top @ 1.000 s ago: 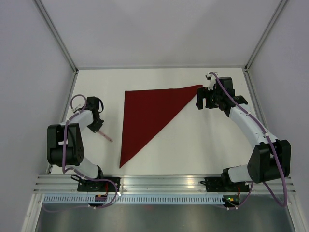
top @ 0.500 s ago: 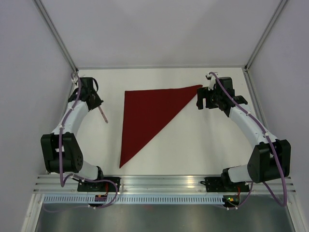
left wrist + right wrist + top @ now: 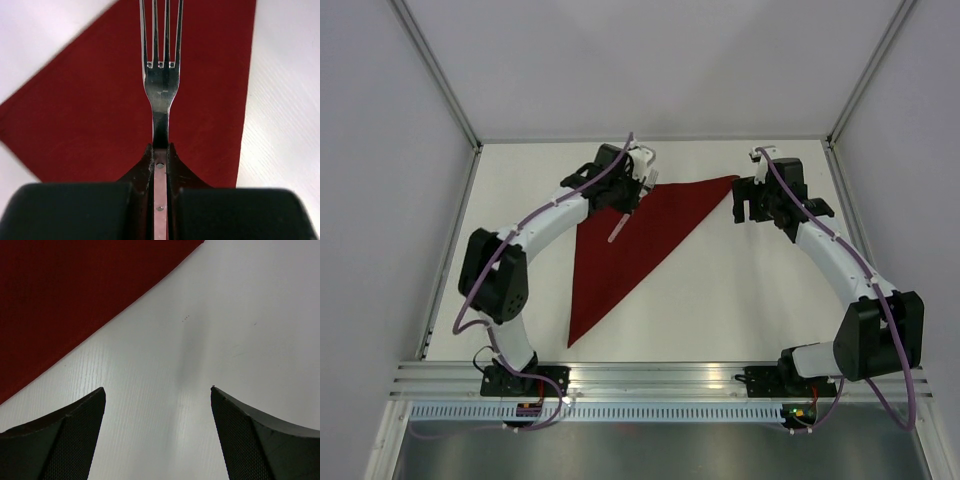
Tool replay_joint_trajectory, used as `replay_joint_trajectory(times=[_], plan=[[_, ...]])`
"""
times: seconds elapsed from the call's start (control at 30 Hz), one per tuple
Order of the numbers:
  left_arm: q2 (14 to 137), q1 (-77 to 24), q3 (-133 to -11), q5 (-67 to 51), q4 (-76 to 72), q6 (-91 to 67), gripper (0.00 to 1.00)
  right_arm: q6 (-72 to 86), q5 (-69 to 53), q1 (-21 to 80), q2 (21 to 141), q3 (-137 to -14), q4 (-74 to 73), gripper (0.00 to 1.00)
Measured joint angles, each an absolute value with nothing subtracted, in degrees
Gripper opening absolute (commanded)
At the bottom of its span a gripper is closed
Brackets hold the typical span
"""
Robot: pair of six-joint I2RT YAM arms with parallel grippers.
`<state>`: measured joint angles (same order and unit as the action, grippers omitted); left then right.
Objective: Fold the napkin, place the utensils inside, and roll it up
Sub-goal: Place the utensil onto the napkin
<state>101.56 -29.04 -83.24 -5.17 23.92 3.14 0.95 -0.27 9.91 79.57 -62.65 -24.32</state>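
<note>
The dark red napkin (image 3: 620, 235) lies flat on the white table, folded into a triangle; its long edge runs from the far right corner down to the near left point. My left gripper (image 3: 625, 203) hovers over the napkin's far left part, shut on the pinkish handle of a metal fork (image 3: 617, 228). In the left wrist view the fork (image 3: 161, 85) sticks straight out of the left gripper (image 3: 160, 155), tines over the napkin (image 3: 90, 115). My right gripper (image 3: 738, 205) stands open and empty just off the napkin's far right corner. The right wrist view shows the right gripper (image 3: 157, 390) above bare table, beside the napkin (image 3: 75, 290).
The white table (image 3: 750, 290) is bounded by grey walls and metal rails at the left (image 3: 450, 260), right (image 3: 860, 230) and far sides. The arm bases sit on the aluminium rail (image 3: 650, 375) at the near edge.
My left arm has swung from the table's left edge across to the napkin's far left part, carrying the fork with it. The right arm has stayed in place.
</note>
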Motion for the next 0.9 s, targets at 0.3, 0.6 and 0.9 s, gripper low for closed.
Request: replay_joint_trajectory(times=[0.3, 0.6, 0.9], plan=[[114.61, -34.96, -88.47, -11.44, 27.77, 9.69, 0.02, -1.15, 4.36, 9.93, 76.40, -62.63, -22.50, 0.92], [117.64, -37.41, -89.01, -14.13, 28.67, 9.02, 0.02, -1.63, 5.89, 9.93, 75.96, -62.63, -21.63, 0.92], [119.11, -38.02, -89.32, -14.11, 28.67, 4.01, 0.02, -1.74, 5.85, 9.93, 75.96, -62.63, -21.65, 0.92]])
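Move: Above the napkin, the left hand already holds the fork. The spot it goes for, just inside the diagonal edge, lies roughly 6 cm back, 8 cm to its right and 14 cm below. At the same depth below, the napkin's far right corner is about 15 cm ahead and 30 cm right, its far left corner some 12 cm ahead and 17 cm left. From the idle, open right hand, that spot is about 22 cm left, 2 cm back and 15 cm below. Sinking fast at first and then easing off, the left hand brings the fork about 11 cm down while carrying it 8 cm right and 5 to 6 cm back, towards the napkin's diagonal edge. The wrist swings some 15 degrees clockwise and tips the fingers further down, the grip staying shut on the handle. The right hand, empty and open, rises 3 cm and draws 2 cm right. ##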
